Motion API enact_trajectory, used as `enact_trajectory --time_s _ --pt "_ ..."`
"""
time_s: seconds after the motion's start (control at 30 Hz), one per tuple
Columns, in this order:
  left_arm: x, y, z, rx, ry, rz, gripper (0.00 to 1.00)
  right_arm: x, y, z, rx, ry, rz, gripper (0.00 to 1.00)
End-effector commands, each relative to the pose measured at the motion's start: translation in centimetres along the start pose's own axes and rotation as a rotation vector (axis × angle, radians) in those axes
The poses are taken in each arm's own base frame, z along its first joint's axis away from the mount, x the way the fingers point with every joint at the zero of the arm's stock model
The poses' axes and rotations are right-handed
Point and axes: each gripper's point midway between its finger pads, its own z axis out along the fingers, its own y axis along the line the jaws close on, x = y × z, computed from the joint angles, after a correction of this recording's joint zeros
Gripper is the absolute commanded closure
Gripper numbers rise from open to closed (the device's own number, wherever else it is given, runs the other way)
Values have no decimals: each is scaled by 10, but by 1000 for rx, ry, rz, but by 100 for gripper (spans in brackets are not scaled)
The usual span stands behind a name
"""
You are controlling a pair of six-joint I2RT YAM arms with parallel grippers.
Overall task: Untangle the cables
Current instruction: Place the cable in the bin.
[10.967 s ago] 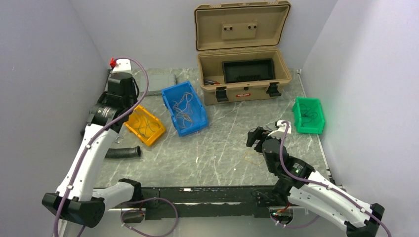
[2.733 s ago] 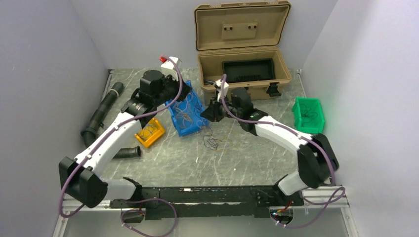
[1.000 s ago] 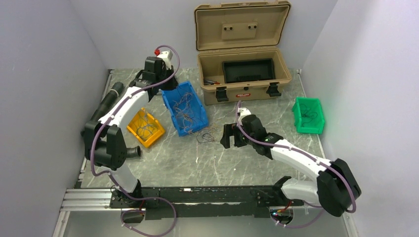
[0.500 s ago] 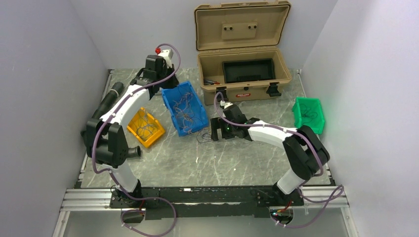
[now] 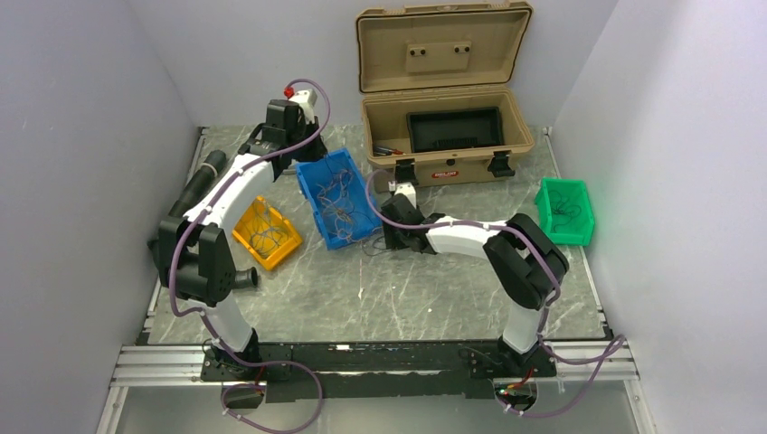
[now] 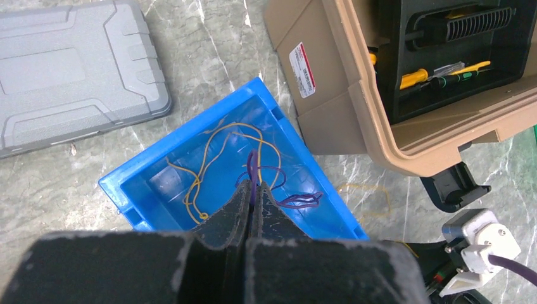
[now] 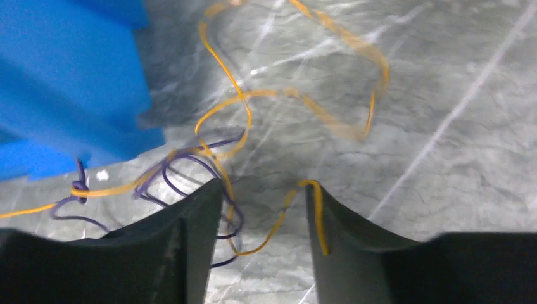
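Observation:
Thin cables, yellow and purple [image 6: 218, 149], lie in the blue bin [image 5: 317, 172]. My left gripper [image 6: 253, 189] hangs above that bin, shut on a purple strand [image 6: 253, 166] that rises out of the bin's pile. A small purple and orange tangle [image 7: 190, 161] lies on the table beside the bin's front corner [image 5: 373, 246]. My right gripper [image 7: 263, 187] is low over it and open. An orange strand [image 7: 278, 221] and purple loops pass between its fingers, and the orange end rests against the right finger [image 7: 329, 221]. An orange loop [image 7: 329, 120] spreads beyond.
An open tan toolbox [image 5: 443, 136] stands at the back. A yellow bin [image 5: 264, 231] and a green bin [image 5: 563, 210] hold more wires. A black hose [image 5: 194, 185] runs along the left wall. A grey case [image 6: 69, 69] lies behind the blue bin.
My right gripper has swung left across the table to the tangle by the blue bin, and its jaws have narrowed. The left arm has moved across and down to above the bin, pinching the purple strand.

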Motion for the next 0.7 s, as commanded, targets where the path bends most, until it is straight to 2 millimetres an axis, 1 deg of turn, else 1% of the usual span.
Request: enact_trajectory --time_s 0.0,0.07,0.1,0.13,0.23,0.27,0.37,0.5,0.57,0.67 --pt "-16 -2 -4 17 -42 3 100 16 -27 0 136 14 65 63" --pt "-16 0 -4 16 -41 -1 100 18 -38 -11 161 -12 100 83" --pt "-15 0 -4 15 -40 -1 100 23 -48 -18 186 -18 118 92" --pt "-15 1 -3 11 -40 -3 100 24 -57 -25 210 -31 142 100" --pt "-14 6 -2 -3 -35 -5 100 29 -86 -47 270 -47 229 100" --pt "-15 8 -2 -10 -36 -7 100 34 -96 -55 294 -45 265 100" --pt "-18 14 -6 -39 -46 -14 100 38 -124 -78 335 -80 373 100" --pt "-26 17 -11 -48 -62 -15 100 34 -154 -113 356 -172 523 100" --pt "-28 18 -12 -57 -61 -17 100 35 -168 -128 391 -212 586 100" --pt "-28 19 -11 -63 -51 -23 100 33 -189 -155 481 -308 710 100"
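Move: The right hand is just above the table, with a bit of the orange cable right between its closing tips, about 1 cm ahead and 1 cm below. The purple coils tangled with it lie about 3 cm left and 1 cm ahead. The blue bin's middle is about 10 cm ahead and 12 cm left, the toolbox some 21 cm ahead and 13 cm right. From the left hand, the bin's middle lies about 5 cm back, 5 cm right and 19 cm below, the orange cable roughly 15 cm back, 17 cm right and 20 cm below. The right fingers finish closing and pinch the orange cable, then drag it quickly away from the blue bin, about 18 cm to the right and 6 cm back, rising some 7 cm over the later half while the hand turns nearly 40 degrees clockwise. Up by the bin, the left hand stays shut on the purple cable above it and eases about 2 cm to the left. ##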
